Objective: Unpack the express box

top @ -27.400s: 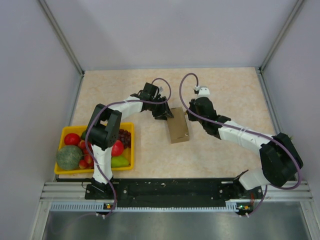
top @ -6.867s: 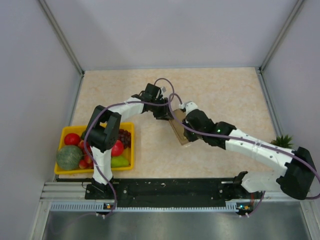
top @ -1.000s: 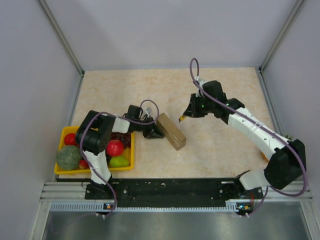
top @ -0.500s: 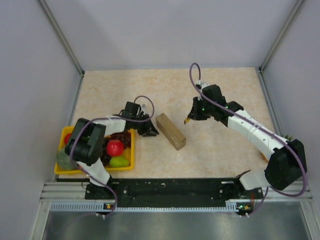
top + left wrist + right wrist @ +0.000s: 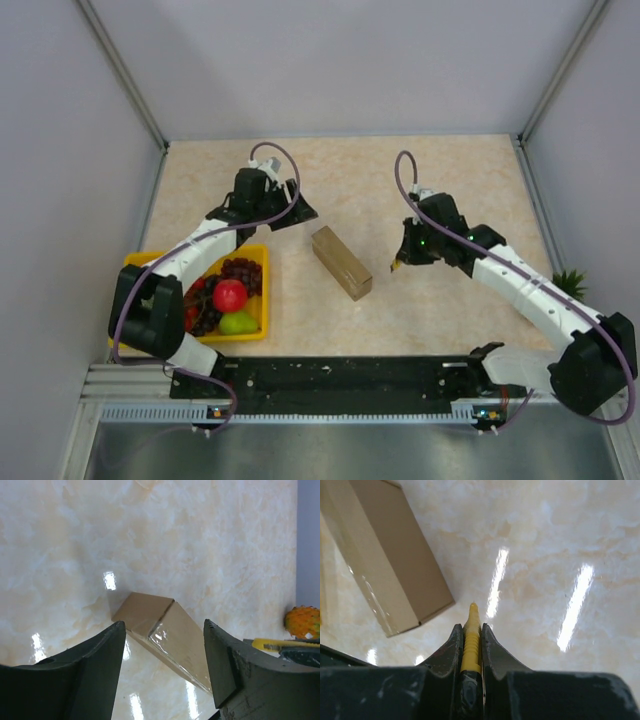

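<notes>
The express box [image 5: 341,262] is a small brown cardboard box, closed, lying on a slant on the tabletop with clear tape along one edge. It also shows in the left wrist view as the box [image 5: 167,630] and in the right wrist view as the box [image 5: 385,555]. My left gripper [image 5: 291,212] hangs open to the box's back left, apart from it; the left gripper [image 5: 164,625] has nothing between its fingers. My right gripper [image 5: 401,261] is to the right of the box, shut on a yellow utility knife [image 5: 472,615] whose tip points toward the box's near end without touching it.
A yellow fruit tray [image 5: 263,290] sits at the front left, holding a red apple [image 5: 229,295], dark grapes [image 5: 237,270] and a green pear [image 5: 238,323]. A small pineapple [image 5: 567,283] lies by the right wall, with its orange body [image 5: 302,622] in the left wrist view.
My left gripper has opened and swung away from the box toward the back left. The right gripper has moved nearer and slightly right with the knife. The box stays put.
</notes>
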Available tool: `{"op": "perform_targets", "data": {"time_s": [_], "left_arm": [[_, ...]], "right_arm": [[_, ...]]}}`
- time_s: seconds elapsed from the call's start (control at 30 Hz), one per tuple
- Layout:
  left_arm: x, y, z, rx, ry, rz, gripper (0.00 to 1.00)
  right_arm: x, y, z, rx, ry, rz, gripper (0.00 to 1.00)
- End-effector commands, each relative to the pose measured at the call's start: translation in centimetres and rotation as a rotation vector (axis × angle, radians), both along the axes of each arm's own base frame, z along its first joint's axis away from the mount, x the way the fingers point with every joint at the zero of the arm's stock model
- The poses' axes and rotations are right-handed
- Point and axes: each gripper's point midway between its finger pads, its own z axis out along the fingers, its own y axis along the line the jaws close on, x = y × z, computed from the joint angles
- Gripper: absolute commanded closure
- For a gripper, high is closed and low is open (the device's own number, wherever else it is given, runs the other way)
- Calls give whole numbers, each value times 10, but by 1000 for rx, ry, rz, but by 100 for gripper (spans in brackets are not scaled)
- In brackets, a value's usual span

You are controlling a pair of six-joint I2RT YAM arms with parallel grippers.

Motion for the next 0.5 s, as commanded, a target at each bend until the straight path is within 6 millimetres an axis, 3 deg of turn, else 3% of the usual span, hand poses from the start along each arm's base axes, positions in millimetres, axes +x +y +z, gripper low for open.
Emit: {"op": "perform_targets", "data": {"time_s": [0.0, 0.13, 0.2, 0.27, 0.33, 0.47], "left_arm": [[28, -12, 6, 4, -110, -71, 32], [35, -27, -3, -23, -102, -151, 32], [25, -34, -10, -66, -62, -190, 33], [23, -45, -4, -147, -84, -223, 33], [18, -47, -16, -181, -32, -220, 33], [12, -56, -22, -248, 9, -248, 33]], "right_arm": [[-34, -2, -7, 6, 61, 52, 100], [-55, 15, -12, 81, 126, 133, 100], [-63, 29, -14, 136, 151, 194, 100], [-69, 41, -14, 184, 175, 244, 100], [-66, 49, -11, 207, 154, 265, 100], [-50, 55, -9, 195, 124, 250, 100]]}}
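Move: The express box's near end, where the right hand is taking the yellow cutter, lies about 8 cm left, 5 cm back and 10 cm below that hand; the box's middle is some 13 cm left and 2 cm forward. From the open left hand, the far end is about 4 cm right, 3 cm back and 11 cm down. The yellow crate's middle lies roughly 28 cm left and 20 cm back of the left hand, some 13 cm below. Back by about 7 cm and slightly down goes the right hand, then swinging some 4 cm left, to bring the cutter it still grips round towards the box's near end; its fingers tip further down and turn counter-clockwise. The left hand drifts about 4 cm right and 3 cm down over the far end, turning some 10 degrees clockwise, fingers still open. ##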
